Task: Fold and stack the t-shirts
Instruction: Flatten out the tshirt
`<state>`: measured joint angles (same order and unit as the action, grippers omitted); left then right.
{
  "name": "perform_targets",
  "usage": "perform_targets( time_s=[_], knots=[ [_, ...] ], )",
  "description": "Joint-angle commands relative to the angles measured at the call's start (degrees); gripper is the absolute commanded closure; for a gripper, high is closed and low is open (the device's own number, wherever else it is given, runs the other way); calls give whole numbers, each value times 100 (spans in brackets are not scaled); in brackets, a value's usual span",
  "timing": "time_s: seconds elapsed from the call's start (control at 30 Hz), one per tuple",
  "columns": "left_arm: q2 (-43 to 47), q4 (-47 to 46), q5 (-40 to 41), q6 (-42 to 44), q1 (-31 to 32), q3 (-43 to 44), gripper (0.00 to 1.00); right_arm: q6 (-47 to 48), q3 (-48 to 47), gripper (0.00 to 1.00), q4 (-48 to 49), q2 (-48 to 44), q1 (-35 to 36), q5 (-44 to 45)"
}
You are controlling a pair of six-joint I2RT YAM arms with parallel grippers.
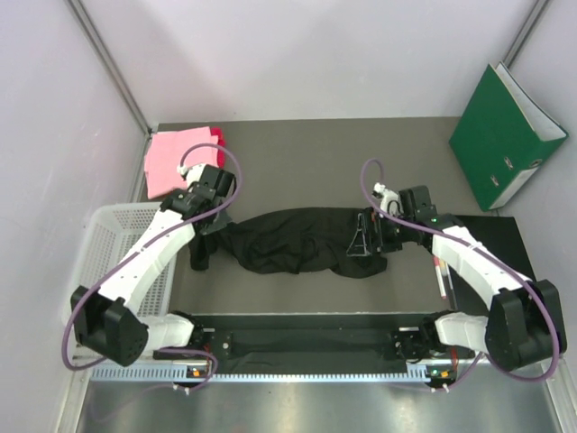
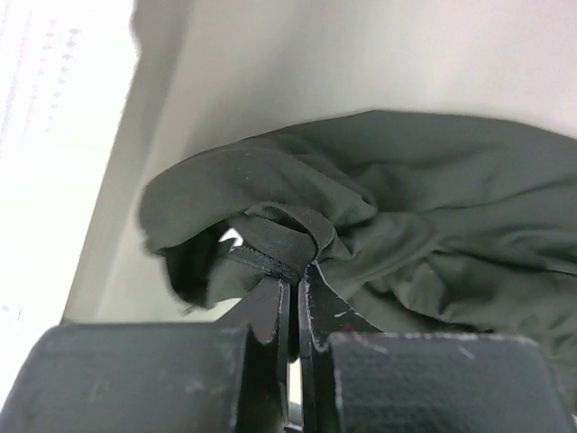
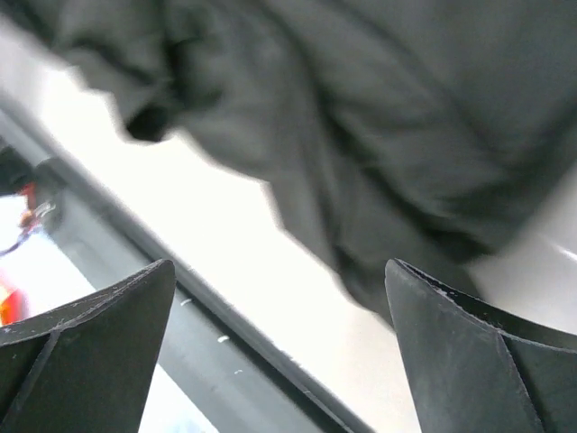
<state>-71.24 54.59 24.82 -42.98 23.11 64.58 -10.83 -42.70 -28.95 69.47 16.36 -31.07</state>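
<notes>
A black t-shirt (image 1: 288, 242) lies bunched in a long heap across the middle of the table. My left gripper (image 1: 210, 227) is at its left end, shut on a fold of the black cloth (image 2: 279, 242). At the shirt's right end my right gripper (image 1: 368, 236) stands open, its fingers (image 3: 469, 347) wide apart over the table with the black t-shirt (image 3: 361, 117) just ahead and nothing between them. A folded light pink t-shirt (image 1: 177, 159) lies at the back left, with a darker pink-red one (image 1: 217, 136) showing under its right edge.
A white mesh basket (image 1: 113, 236) sits at the left edge beside my left arm. A green binder (image 1: 503, 133) leans on the right wall. A black sheet (image 1: 491, 236) with a red-and-white pen (image 1: 441, 273) lies under my right arm.
</notes>
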Motion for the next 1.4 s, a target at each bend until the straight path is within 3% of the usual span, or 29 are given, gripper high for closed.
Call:
perform_targets(
  time_s=[0.0, 0.27, 0.43, 0.6, 0.83, 0.97, 1.1, 1.13, 1.23, 1.37],
  knots=[
    [-276, -581, -442, 466, -17, 450, 100, 169, -81, 0, 442, -205, 104, -1270],
    [31, 157, -91, 106, -17, 197, 100, -806, -344, 0, 671, -93, 104, 784],
    [724, 911, -433, -280, -17, -734, 100, -1061, -765, 0, 978, 628, 104, 1410],
    [1402, 1290, -838, -544, -17, -1429, 100, -1035, -1337, 2, 848, 1586, 104, 1455],
    [1895, 1608, -759, -773, -17, -1729, 100, -1158, -1794, 12, 171, 1851, 104, 1990],
    [1798, 1555, -724, -712, -17, -1782, 100, -1228, -1856, 12, -330, 1536, 104, 2499],
    [1614, 1423, -785, -624, -17, -1773, 100, -1316, -1681, 15, -323, 1350, 104, 2378],
    [1535, 1380, -812, -624, -17, -1756, 100, -1395, -1524, 23, -261, 1341, 96, 2264],
    [1377, 1318, -829, -571, -17, -1624, 100, -1632, -1242, 32, 2, 1385, 113, 1983],
    [1218, 1283, -812, -474, -17, -1457, 100, -1852, -1091, 35, 136, 1533, 174, 1789]
  ],
)
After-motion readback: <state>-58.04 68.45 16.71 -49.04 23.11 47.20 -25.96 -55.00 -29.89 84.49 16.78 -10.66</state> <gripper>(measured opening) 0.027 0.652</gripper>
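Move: The left hand holds the black t-shirt's left end; the bare table spot it takes it to, beside the basket, lies some 12 cm back, 2 cm left and 10 cm below. The basket's middle is roughly 25 cm left and 8 cm back, the pink t-shirts about 25 cm ahead and 8 cm left. For the empty right hand, the black t-shirt's far right corner lies about 10 cm ahead, 2 cm left, 5 cm below; the markers sit some 17 cm right, 5 cm back. After easing forward a little, the left hand draws back about 14 cm and sinks some 6 cm, its shut fingers keeping their pinch on the black t-shirt, dragging that end towards the near table edge beside the basket and tipping steeper downward. The right hand first lifts slightly, then reaches forward to the far right corner, turns clockwise some 20 degrees, and eases back a little with its fingers partly closing; contact there can't be seen. ##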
